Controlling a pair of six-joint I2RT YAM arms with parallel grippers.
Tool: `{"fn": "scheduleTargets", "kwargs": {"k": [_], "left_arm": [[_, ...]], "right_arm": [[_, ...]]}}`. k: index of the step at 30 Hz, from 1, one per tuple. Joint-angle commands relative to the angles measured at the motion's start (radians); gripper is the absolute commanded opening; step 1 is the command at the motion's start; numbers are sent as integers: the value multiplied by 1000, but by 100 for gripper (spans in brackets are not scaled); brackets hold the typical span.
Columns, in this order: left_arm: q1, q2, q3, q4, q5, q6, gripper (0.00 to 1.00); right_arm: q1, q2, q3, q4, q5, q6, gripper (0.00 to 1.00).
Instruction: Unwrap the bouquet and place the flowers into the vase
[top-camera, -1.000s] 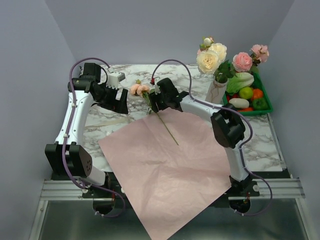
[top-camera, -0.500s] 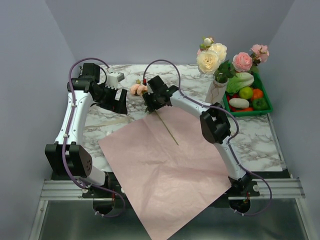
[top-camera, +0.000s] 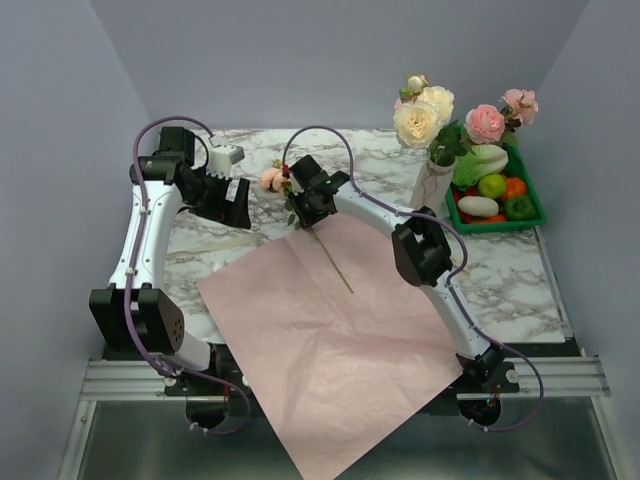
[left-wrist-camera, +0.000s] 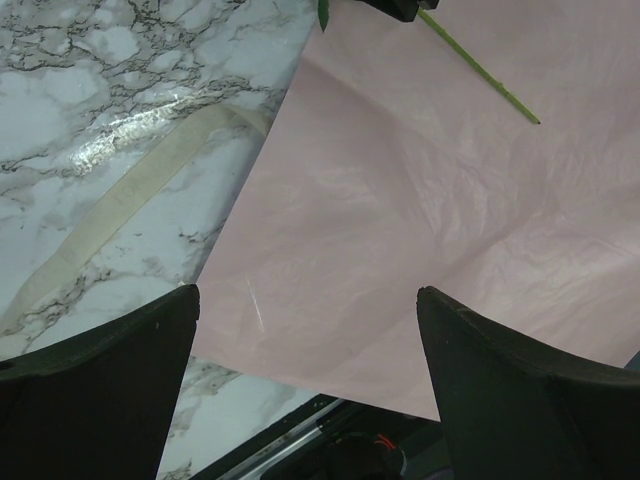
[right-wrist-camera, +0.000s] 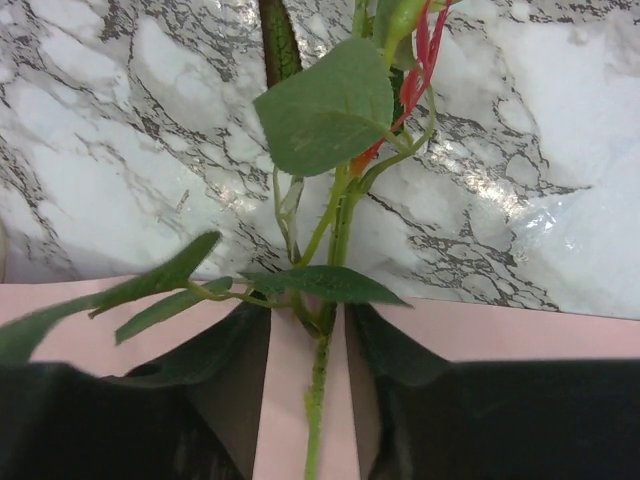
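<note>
The pink paper sheet lies spread flat on the marble table. One peach rose lies across its far corner, with its thin green stem running down over the paper. My right gripper is lowered over the leafy part of that stem. Its jaws straddle the stem, part-way closed, with a gap on each side. My left gripper hovers wide open just left of the rose, holding nothing. The marbled vase at the back right holds several roses.
A cream ribbon lies loose on the marble beside the paper's left edge. A green tray of plastic vegetables sits right of the vase. The paper overhangs the table's near edge between the arm bases.
My right gripper moved left along the stem toward the rose's leaves and its jaws narrowed around the stem. The left gripper shifted slightly left and stayed open.
</note>
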Motion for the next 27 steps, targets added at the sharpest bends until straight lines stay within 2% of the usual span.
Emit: {"fn": "scheduleTargets", "kwargs": {"k": [1, 4, 11, 15, 18, 19, 23, 27], "left_arm": [[6, -25, 20, -13, -11, 10, 99], [6, -36, 26, -18, -14, 9, 99], [15, -75, 42, -9, -14, -22, 99], [49, -91, 85, -1, 0, -45, 99], [109, -80, 162, -32, 41, -31, 99], [135, -73, 223, -45, 66, -18, 99], [314, -17, 377, -99, 190, 7, 99], [359, 23, 440, -119, 235, -2, 99]], "right_arm": [[8, 28, 27, -29, -2, 17, 19], [13, 5, 13, -10, -5, 25, 1], [76, -231, -106, 98, 15, -24, 1], [123, -510, -279, 238, 81, -78, 1], [152, -657, -444, 327, 98, -96, 1], [160, -760, -480, 347, 101, -104, 1], [228, -1019, -677, 469, 96, -217, 1], [251, -1257, -810, 592, 63, -268, 1]]}}
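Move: The right gripper already straddles the last flower's stem, which lies between its pads or a centimetre below. The peach blooms are about 9 cm ahead and 8 cm left of this hand; the vase stands some 3 cm ahead and 25 cm to its right. The pink wrapping paper's middle is roughly 25 cm back and 8 cm right, slightly lower. From the left gripper the gripped part of the stem lies about 11 cm ahead, 17 cm right and 19 cm down. Shut the right gripper on the stem to pinch it, then lift it fast, about 34 cm up and 16 cm back, tilting the fingertips up and outward some 45 degrees while keeping the pinch. Meanwhile raise the open, empty left gripper and draw it off to the left, away from the flower. ##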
